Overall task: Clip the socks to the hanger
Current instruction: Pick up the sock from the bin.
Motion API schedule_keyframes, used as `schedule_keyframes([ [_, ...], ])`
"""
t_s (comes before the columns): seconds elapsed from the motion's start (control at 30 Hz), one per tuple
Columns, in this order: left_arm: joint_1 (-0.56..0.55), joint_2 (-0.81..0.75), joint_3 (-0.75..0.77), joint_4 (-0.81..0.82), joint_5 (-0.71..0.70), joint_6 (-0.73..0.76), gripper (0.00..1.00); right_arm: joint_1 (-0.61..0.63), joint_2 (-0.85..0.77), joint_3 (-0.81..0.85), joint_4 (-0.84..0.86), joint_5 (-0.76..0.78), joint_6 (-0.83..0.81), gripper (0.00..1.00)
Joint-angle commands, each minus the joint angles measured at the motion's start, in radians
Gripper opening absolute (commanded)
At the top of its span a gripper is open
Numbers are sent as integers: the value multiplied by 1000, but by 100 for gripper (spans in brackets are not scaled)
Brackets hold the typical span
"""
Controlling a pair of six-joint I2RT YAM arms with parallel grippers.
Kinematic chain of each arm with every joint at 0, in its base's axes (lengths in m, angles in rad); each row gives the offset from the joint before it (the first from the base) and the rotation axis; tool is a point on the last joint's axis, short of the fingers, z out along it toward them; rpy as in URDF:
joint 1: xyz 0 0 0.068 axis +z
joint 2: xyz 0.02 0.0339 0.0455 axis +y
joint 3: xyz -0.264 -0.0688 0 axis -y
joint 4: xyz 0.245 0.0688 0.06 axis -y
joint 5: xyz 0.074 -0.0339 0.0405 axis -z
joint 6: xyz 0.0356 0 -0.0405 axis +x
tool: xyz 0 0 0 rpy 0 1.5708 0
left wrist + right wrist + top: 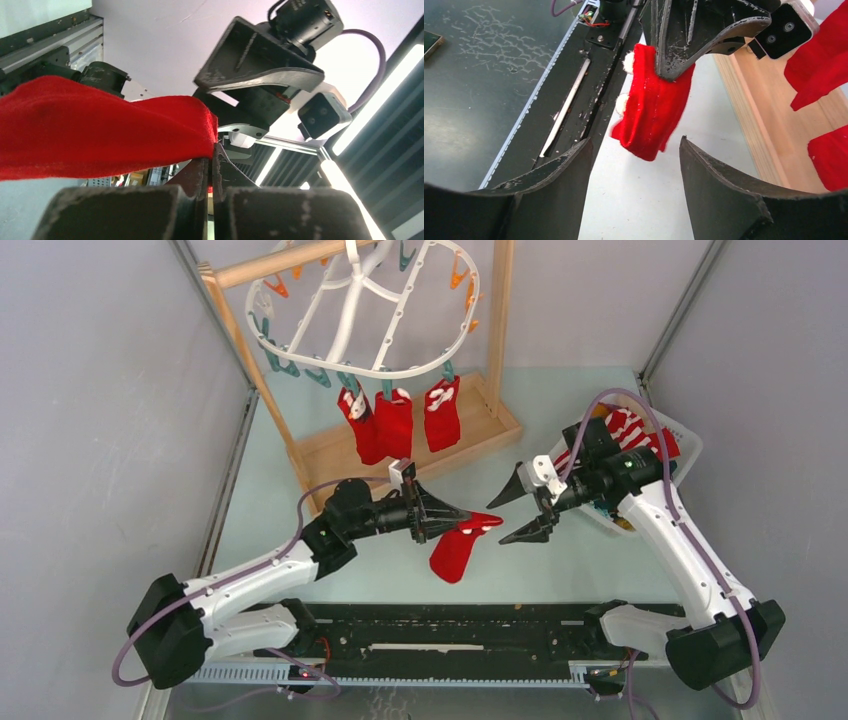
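The white oval hanger (365, 310) hangs at the back, with three red socks (394, 423) clipped along its near rim. My left gripper (458, 514) is shut on the edge of another red sock (458, 548), which dangles over the table. In the left wrist view that sock (100, 130) drapes left from the closed fingertips (214, 156). My right gripper (517, 512) stands open just right of the sock, apart from it. The right wrist view shows the sock (651, 110) hanging beyond my open right gripper (634, 145), with nothing between the fingers.
A wooden stand with a tray base (330, 450) holds the hanger. A white basket (685, 445) at the right holds red-and-white striped socks (628, 427). A black rail (450, 625) runs along the near edge between the arm bases.
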Motion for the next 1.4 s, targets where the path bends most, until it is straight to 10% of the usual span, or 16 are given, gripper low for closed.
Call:
schedule_keyframes([
  [0.0, 5, -36, -36, 57, -32, -40, 0, 30, -17, -10, 42, 7, 35, 71],
  [0.27, 4, -25, -46, 92, -43, -57, 0, 59, -10, -10, 141, 29, 158, 50],
  [0.43, 3, -16, -54, 124, -53, -77, 4, 65, -5, -10, 138, 7, 168, 19],
  [0.5, 5, -16, -59, 127, -58, -79, 13, 65, -1, -10, 134, -13, 178, 1],
  [0.67, 19, -32, -60, 122, -44, 64, 51, 65, 1, -28, 152, -26, 269, 0],
  [0.83, 48, -173, -68, -31, -48, 491, 90, 63, 1, -47, 179, 57, 408, 0],
  [1.0, 44, -415, -86, -395, -167, 1234, 92, 22, 21, -29, 185, 65, 482, 0],
  [1.2, 31, -679, -320, -83, -289, 1609, 100, 19, 73, 46, 82, 58, 422, 0],
  [1.37, 31, -588, -289, 42, -247, 1740, 100, 22, 104, 103, 16, 27, 360, 0],
])
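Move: The red sock hangs from the left hand's shut fingers, its middle some 5 cm below them and about 1 cm to their left. From the open right hand its middle is about 6 cm left, 1 cm ahead and 5 cm lower, the cuff reaching almost between the fingertips. On the table, the wooden tray's middle lies roughly 31 cm ahead, 16 cm left and 26 cm down from the right hand; the bin about 28 cm ahead, 33 cm right, 22 cm down. The sock's cuff is passed across: the right hand eases about 1 cm left onto it and shuts, pinching the free end before the left fingers open wide and let go. The left hand then pulls away some 10 cm to the left, sinking slightly and rolling about a quarter turn, while the right keeps its pinch, dips a little, edges forward and turns some 20 degrees. ##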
